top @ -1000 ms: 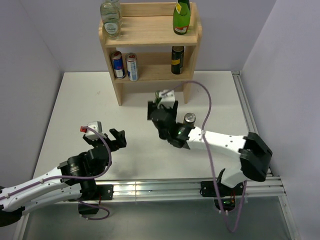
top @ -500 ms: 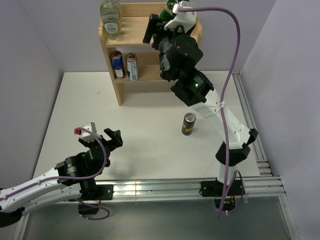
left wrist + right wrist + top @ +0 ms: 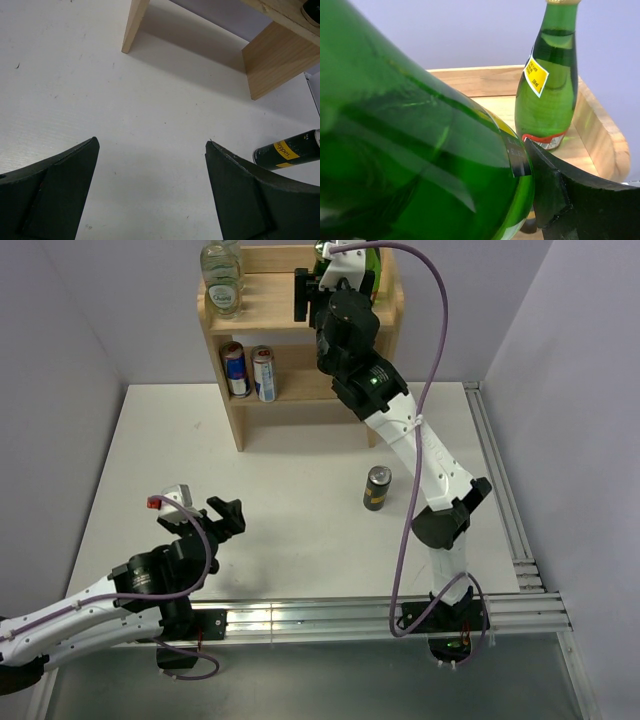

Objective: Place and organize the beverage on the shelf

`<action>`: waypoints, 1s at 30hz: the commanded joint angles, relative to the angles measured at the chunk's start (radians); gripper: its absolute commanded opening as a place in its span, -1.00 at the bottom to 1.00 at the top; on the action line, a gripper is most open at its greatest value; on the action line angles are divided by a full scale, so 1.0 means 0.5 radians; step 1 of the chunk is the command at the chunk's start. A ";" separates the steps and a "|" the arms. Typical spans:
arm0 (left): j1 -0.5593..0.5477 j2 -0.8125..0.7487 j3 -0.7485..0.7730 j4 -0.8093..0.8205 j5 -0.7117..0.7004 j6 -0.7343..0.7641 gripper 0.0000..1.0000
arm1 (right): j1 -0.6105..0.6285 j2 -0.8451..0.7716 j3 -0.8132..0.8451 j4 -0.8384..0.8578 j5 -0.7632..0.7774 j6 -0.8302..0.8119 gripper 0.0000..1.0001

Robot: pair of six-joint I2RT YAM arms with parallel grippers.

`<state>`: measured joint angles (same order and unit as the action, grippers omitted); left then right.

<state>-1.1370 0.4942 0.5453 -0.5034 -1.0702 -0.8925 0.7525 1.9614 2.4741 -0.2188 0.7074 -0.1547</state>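
Observation:
The wooden shelf [image 3: 300, 315] stands at the back of the table. My right gripper [image 3: 312, 285] reaches over its top tier, shut on a green glass bottle [image 3: 420, 150] that fills the right wrist view; one black finger [image 3: 560, 200] presses its side. Just beyond it a second green bottle [image 3: 547, 95] with a yellow label stands upright on the top tier, inside the raised rim [image 3: 605, 145]. My left gripper [image 3: 225, 512] hovers low over the table at the near left, open and empty, its fingertips [image 3: 55, 195] spread wide.
Clear glass bottles [image 3: 222, 280] stand at the left of the top tier. Three cans [image 3: 250, 370] sit on the middle tier. A dark can [image 3: 377, 488] with a yellow band stands on the table, seen from the left wrist as the can [image 3: 287, 150] at the right edge.
My right arm has swung up from the table beside the dark can to the shelf's top tier, carrying the green bottle. The left gripper has shifted slightly and narrowed a little.

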 commanded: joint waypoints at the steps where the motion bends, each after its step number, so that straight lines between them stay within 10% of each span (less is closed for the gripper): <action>1: -0.009 0.009 0.020 0.053 0.002 0.030 0.87 | -0.051 -0.039 0.169 0.309 -0.148 0.012 -1.00; 22: -0.012 -0.093 -0.014 0.074 0.021 0.048 0.86 | -0.290 0.222 0.175 0.352 -0.353 0.279 -1.00; 30: -0.012 -0.083 -0.008 0.059 0.005 0.030 0.85 | -0.321 0.259 0.145 0.373 -0.372 0.303 -0.60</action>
<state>-1.1385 0.4484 0.5426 -0.4816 -1.0595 -0.8780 0.6037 2.0937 2.4889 -0.1551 0.5377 -0.0151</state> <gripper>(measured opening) 0.928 0.796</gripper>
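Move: The right hand, already gripping a green bottle, is bringing it to the free spot on the top shelf board. That spot lies about 9 cm ahead, 1 cm to the right and some 12 cm below. The green bottle already standing there is about 12 cm ahead, 7 cm to the right and 3 cm lower; the front clear bottle is 10 cm ahead, 20 cm left and 2 cm lower. From the left hand the spot is roughly 33 cm ahead, 24 cm right and 22 cm up. Keeping its grip on the green bottle, the right hand carries it forward about 8 cm and down some 4.5 cm over the top shelf board, towards the free spot to the left of the green bottle standing there. The sinking ends a little past halfway and the hand eases on nearly level for the last 2 cm, its left side rolling up about 5 degrees, with the right finger coming close to the standing bottle. ##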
